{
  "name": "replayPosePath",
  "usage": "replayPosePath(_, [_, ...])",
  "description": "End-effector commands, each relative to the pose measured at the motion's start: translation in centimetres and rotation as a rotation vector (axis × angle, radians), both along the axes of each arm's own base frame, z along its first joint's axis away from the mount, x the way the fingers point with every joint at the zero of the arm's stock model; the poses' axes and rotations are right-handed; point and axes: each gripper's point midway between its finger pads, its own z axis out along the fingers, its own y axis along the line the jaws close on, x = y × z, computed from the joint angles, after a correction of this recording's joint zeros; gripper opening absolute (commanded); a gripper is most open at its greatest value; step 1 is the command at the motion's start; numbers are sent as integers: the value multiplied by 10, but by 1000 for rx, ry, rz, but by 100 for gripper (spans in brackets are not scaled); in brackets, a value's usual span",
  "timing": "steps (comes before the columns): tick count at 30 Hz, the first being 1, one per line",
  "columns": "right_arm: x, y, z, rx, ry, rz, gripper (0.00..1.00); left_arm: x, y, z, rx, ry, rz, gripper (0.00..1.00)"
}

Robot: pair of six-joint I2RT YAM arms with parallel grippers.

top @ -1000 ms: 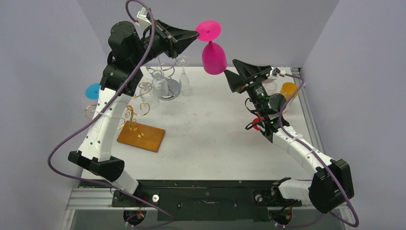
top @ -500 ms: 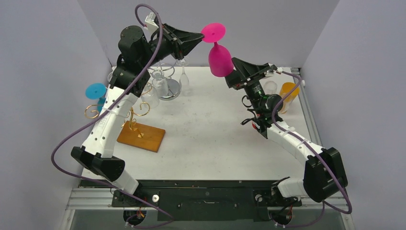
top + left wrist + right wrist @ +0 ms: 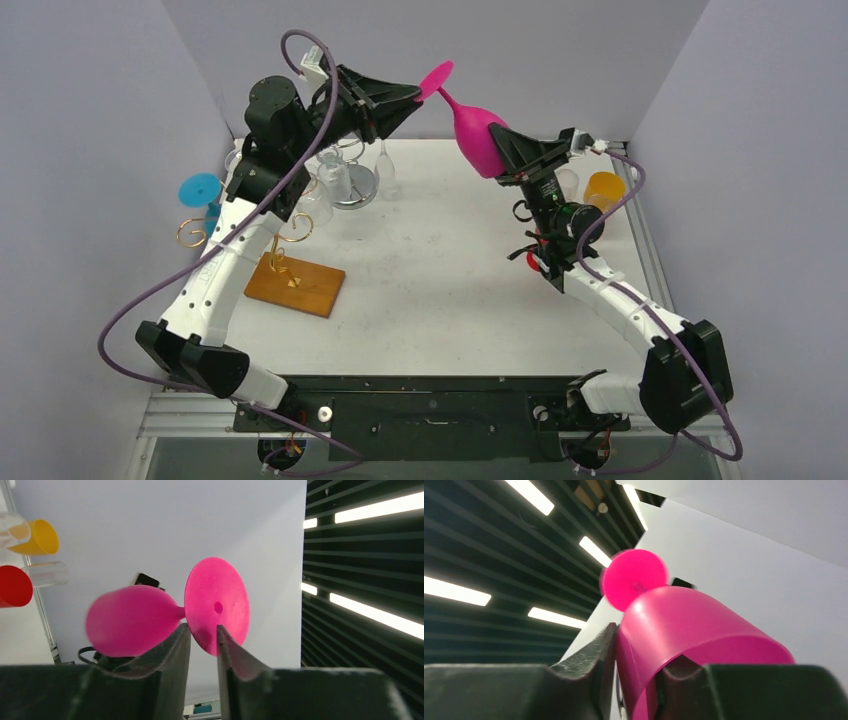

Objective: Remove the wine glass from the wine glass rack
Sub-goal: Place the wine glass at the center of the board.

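A pink wine glass (image 3: 476, 135) hangs tilted in the air above the table's far side, between both arms. My right gripper (image 3: 499, 150) is shut on the bowl's wall, one finger inside the rim and one outside, as the right wrist view shows (image 3: 644, 645). My left gripper (image 3: 417, 93) stands slightly open around the edge of the round foot (image 3: 217, 605), with gaps beside it. The gold wire wine glass rack (image 3: 288, 228) on its wooden base (image 3: 296, 286) stands at the left, apart from the pink glass. A blue glass (image 3: 199, 190) hangs on the rack.
A chrome stand (image 3: 345, 178) with several clear glasses sits at the back left under my left arm. An orange cup (image 3: 606, 188) and a clear cup (image 3: 568, 181) stand at the back right. Walls close in on three sides.
My right gripper closed onto the bowl's wall. The left jaws eased apart at the foot. The glass tipped from upside down to slanted, bowl swinging right.
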Motion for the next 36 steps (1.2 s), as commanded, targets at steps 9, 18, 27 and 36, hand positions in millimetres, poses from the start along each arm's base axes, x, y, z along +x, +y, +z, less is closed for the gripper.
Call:
replayPosePath(9, [-26,-23,27,-271,-34,-199,0,-27,19,-49,168,-102,53,97])
replayPosePath(18, [10,-66,-24,-943,288,-474,0,-36,56,-111,531,-191,190,96])
replayPosePath(27, [50,-93,-88,-1541,545,-496,0,-67,77,-130,924,-383,178,96])
replayPosePath(36, [97,-80,-147,-1830,628,-447,0,-93,100,-137,1049,-482,212,96])
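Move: Still between the left fingers by the edge of its foot, the pink wine glass has its middle about 7 cm right of the left hand and 4 cm below; the gold rack's wooden base is about 28 cm left of that hand, level with it and some 53 cm below. From the right hand the glass's middle lies 3 cm ahead, 6 cm left and 4 cm up; the red glass about 8 cm ahead, 18 cm right, the yellow glass 18 cm ahead, 33 cm right, both nearly 40 cm below. Pinching the pink glass's bowl wall at the rim, one right finger inside, the right hand draws briefly back and up, then swings forward, down and right, ending about 11 cm farther out and 14 cm lower; it rolls some 100 degrees until its upward fingers point forward and down. The left fingers open wide off the foot; that hand sinks about 14 cm, then backs away leftward, tipping down. ##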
